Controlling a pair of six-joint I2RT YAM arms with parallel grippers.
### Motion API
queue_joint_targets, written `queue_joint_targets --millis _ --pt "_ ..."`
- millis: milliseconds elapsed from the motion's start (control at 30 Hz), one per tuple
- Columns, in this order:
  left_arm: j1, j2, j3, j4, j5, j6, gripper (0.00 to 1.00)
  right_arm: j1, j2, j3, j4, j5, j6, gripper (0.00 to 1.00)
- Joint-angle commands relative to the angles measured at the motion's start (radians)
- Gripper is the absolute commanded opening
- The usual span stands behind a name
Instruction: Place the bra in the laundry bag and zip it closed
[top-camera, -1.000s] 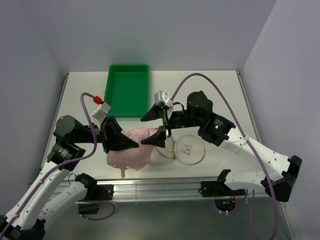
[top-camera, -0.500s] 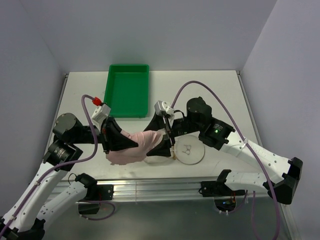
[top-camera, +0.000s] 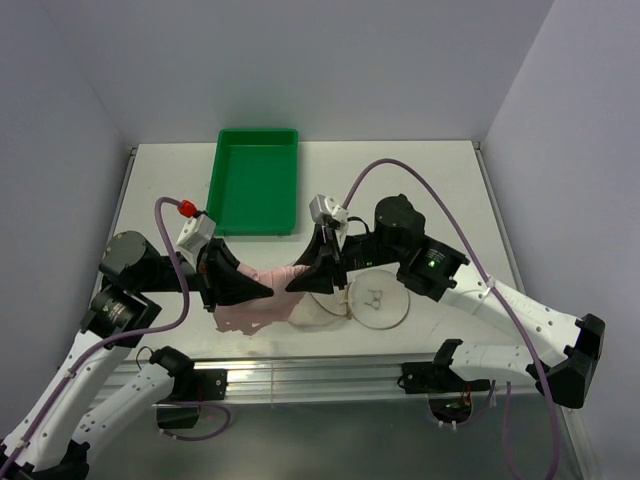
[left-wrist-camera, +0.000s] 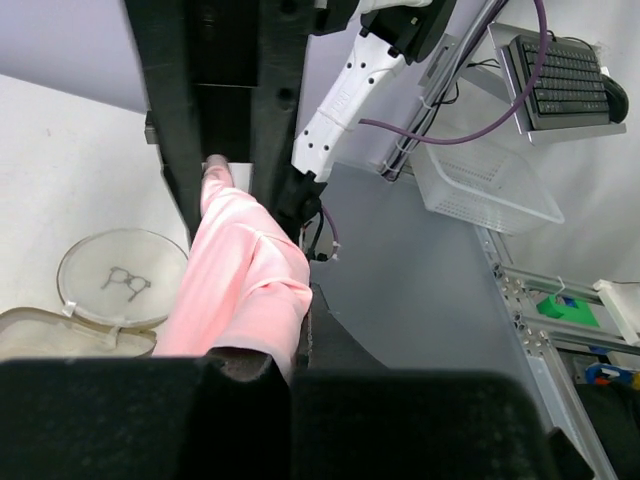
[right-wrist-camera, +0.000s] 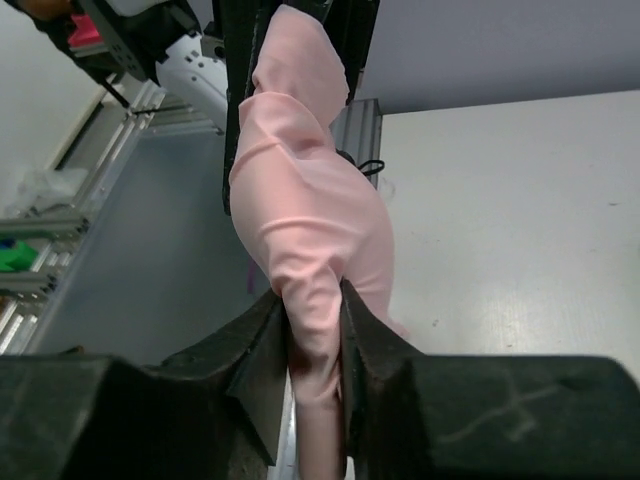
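Note:
The pale pink bra is stretched between both grippers above the table, and its loose part sags below the left one. My left gripper is shut on one end of the bra; its jaw tips pinch the fabric. My right gripper is shut on the other end, with the bra bunched between its fingers. The round white laundry bag lies open like a clamshell just right of the grippers, printed face up. It also shows in the left wrist view.
A green plastic tray stands at the back, left of centre. The bag's second half lies under the right gripper. The metal rail runs along the table's front edge.
My right gripper has dropped towards the left one and shut on the bra's free end. The left gripper has kept its grip and drifted slightly left.

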Motion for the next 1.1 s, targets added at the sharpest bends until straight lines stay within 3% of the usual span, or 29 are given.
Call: queue_joint_targets --millis 0,33,133,167,233,267,300,333,533,633,700,767,933,1067 --pt "-0.004 -0.013 0.023 0.003 -0.022 0.028 0.0 0.013 -0.023 -0.004 0.068 0.049 0.026 0.28" --pt "-0.003 -0.017 0.023 0.0 -0.029 0.029 0.02 0.011 -0.025 -0.001 0.064 0.057 0.024 0.19" --pt "-0.003 -0.034 0.039 -0.064 -0.077 0.063 0.12 0.011 -0.022 0.007 0.049 0.074 0.02 0.08" --pt "-0.003 -0.04 0.044 -0.082 -0.106 0.072 0.27 0.011 -0.022 0.007 0.043 0.078 0.021 0.06" --pt "-0.003 -0.063 0.059 -0.138 -0.14 0.097 0.46 0.011 -0.023 0.007 0.041 0.08 0.009 0.03" --pt "-0.003 -0.073 0.067 -0.165 -0.189 0.109 0.62 0.011 -0.023 0.005 0.041 0.08 0.006 0.02" --pt "-0.003 -0.08 0.084 -0.22 -0.213 0.132 0.68 0.01 -0.023 0.007 0.041 0.08 0.001 0.01" --pt "-0.003 -0.1 0.09 -0.242 -0.241 0.138 0.82 0.01 -0.023 0.01 0.041 0.078 -0.003 0.0" --pt "-0.003 -0.171 0.13 -0.407 -0.43 0.175 0.93 0.007 -0.04 0.023 0.006 0.1 -0.019 0.0" --pt "-0.003 -0.23 0.122 -0.403 -0.587 0.15 0.92 0.004 -0.06 0.02 -0.011 0.091 -0.026 0.0" --pt "-0.003 -0.276 0.089 -0.377 -0.692 0.115 0.99 0.004 -0.083 0.01 -0.005 0.042 -0.017 0.0" --pt "-0.003 -0.281 0.057 -0.333 -0.657 0.098 0.99 0.004 -0.1 -0.001 0.029 0.005 0.012 0.0" --pt "-0.003 -0.225 0.0 -0.182 -0.366 0.039 0.99 0.004 -0.117 -0.006 0.029 -0.063 0.021 0.0" --pt "-0.003 -0.194 -0.039 -0.077 -0.228 -0.009 0.99 0.004 -0.103 0.01 0.018 -0.051 0.018 0.0"
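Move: The left hand still grips the bra, whose middle hangs about 6 cm below it, 1 cm back and 1 cm right. From the right hand, facing it, the bra's middle is some 5 cm left, 3 cm back and 4 cm below, with its right end between the closing fingers. The laundry bag's pouch lies on the table, roughly 12 cm ahead of the right hand, 5 cm right and 32 cm below; its round lid is 15 cm farther right, level with the pouch. Leftward, away from the right hand, the left hand opens wide, lets go of the bra and backs off about 6 cm while swinging some 30 degrees counter-clockwise, then comes partway back right and down towards the cloth. The right hand finishes closing on the bra's right end, eases slightly forward, then carries it back, up and a little right, about 5 cm in all. ##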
